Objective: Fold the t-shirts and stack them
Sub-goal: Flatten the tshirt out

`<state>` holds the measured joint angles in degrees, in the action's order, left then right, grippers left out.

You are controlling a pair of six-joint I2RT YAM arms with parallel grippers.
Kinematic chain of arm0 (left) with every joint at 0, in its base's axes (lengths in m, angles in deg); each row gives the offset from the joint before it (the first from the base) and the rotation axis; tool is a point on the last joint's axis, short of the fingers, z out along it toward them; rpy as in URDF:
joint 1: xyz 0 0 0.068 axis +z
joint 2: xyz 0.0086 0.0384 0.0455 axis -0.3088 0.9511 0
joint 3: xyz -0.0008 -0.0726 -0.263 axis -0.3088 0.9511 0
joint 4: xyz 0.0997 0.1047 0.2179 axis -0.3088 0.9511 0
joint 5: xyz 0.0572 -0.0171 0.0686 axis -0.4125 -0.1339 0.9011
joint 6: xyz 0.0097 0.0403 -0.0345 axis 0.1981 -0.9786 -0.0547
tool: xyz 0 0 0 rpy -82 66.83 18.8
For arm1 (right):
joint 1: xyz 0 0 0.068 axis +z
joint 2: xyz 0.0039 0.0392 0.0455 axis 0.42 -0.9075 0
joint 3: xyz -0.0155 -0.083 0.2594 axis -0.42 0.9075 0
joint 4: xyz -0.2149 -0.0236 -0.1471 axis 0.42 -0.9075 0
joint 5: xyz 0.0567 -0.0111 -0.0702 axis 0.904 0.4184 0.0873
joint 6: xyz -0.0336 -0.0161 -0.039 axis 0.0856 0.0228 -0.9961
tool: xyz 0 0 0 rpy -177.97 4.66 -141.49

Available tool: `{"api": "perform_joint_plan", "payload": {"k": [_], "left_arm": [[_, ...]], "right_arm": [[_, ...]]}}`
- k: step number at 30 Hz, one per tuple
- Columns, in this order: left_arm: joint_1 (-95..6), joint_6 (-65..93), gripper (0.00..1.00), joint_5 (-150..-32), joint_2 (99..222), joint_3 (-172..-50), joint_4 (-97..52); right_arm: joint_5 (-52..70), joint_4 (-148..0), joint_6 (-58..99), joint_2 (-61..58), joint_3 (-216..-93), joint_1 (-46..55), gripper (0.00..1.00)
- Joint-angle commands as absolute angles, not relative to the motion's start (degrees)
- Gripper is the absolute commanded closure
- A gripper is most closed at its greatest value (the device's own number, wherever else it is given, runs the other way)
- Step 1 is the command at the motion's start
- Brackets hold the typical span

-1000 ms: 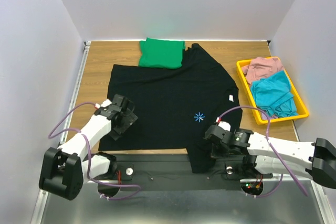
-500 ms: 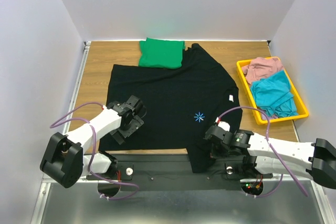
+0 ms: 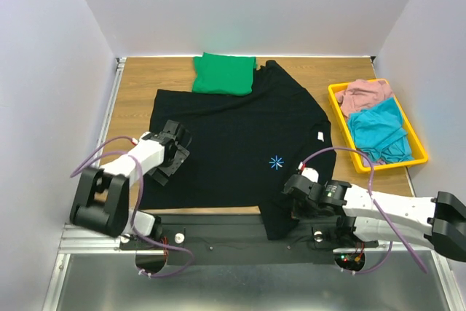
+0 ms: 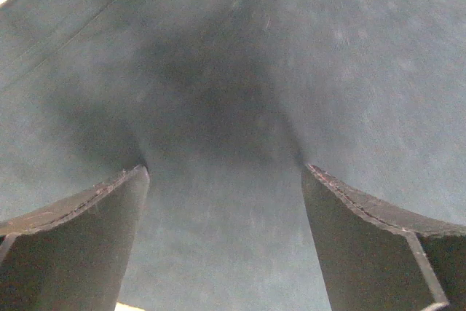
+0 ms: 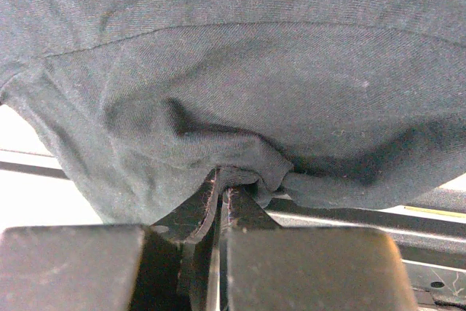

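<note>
A large black t-shirt (image 3: 240, 136) lies spread on the wooden table, its light-blue starburst print (image 3: 276, 162) facing up and its near right corner hanging over the front edge. A bright green t-shirt (image 3: 224, 73) lies folded at the back, touching the black one. My left gripper (image 3: 173, 152) is open, pointing down at the black shirt's left side. In the left wrist view its gripper (image 4: 222, 172) has fingers (image 4: 80, 253) wide apart on flat black cloth (image 4: 233, 71). My right gripper (image 3: 298, 193) is shut on a fold of the black t-shirt's near edge (image 5: 247, 172).
A yellow bin (image 3: 393, 166) at the right holds a pink garment (image 3: 364, 95) and a teal one (image 3: 378, 132). White walls close in the left, back and right. A black mounting strip (image 3: 218, 231) runs along the table's near edge.
My left gripper slid right over the black t-shirt, then drew back toward its left edge, staying open. The left arm's base link turned. The right arm has not moved.
</note>
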<state>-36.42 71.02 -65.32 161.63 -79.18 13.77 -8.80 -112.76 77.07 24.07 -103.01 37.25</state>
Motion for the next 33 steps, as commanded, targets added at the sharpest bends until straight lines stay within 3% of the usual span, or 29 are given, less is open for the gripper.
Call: {"api": "perform_joint_plan", "payload": {"k": [1, 9, 14, 21, 28, 33], "left_arm": [[-35.12, 64.96, 0.01, -66.4, 170.45, -83.27, 6.45], [-34.51, 59.96, 0.02, -66.04, 188.65, -98.29, 2.58], [-34.25, 58.72, 0.02, -64.29, 191.15, -103.94, 6.0], [-31.27, 62.49, 0.02, -59.55, 175.25, -96.31, 11.8], [-23.71, 67.33, 0.02, -58.49, 156.72, -80.14, 13.04], [-20.62, 68.82, 0.01, -58.32, 150.37, -75.12, 16.02]], "right_arm": [[-14.85, -111.25, 77.35, 22.21, -104.16, 37.48, 1.0], [-20.13, -111.16, 76.56, 17.29, -107.76, 35.99, 1.0], [-21.45, -110.63, 74.72, 15.88, -109.61, 34.93, 1.0], [-21.1, -110.02, 72.61, 14.73, -110.23, 34.4, 1.0], [-18.99, -107.47, 71.2, 14.56, -109.0, 33.96, 1.0], [-17.32, -106.94, 70.5, 14.64, -108.91, 33.96, 1.0]]}}
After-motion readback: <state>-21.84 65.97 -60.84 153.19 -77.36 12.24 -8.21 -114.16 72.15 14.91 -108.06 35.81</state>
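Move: The black t-shirt lies right under the left hand's open fingertips, its middle roughly 20 cm to the right and 6 cm ahead. The shirt's near-left corner is about 14 cm back and 9 cm left, and the folded green shirt some 33 cm ahead and 14 cm right. The right hand keeps a near fold of the t-shirt pinched; the t-shirt's middle lies about 24 cm ahead and 17 cm left of it, the blue star 19 cm ahead and 4 cm left. Fingers wide open and pointing down, the left hand sinks about 1 cm onto the black cloth and sweeps forward some 12 cm along the shirt's left part, dragging it outward, then turns back, rising about 4 cm off it while swinging back and left some 10 cm each way, towards the shirt's left edge, and turning counter-clockwise roughly 20 degrees. Meanwhile the right hand stays nearly in place over the table's near edge, keeping its closed pinch on the fold and only tilting its left side down by a few degrees. ##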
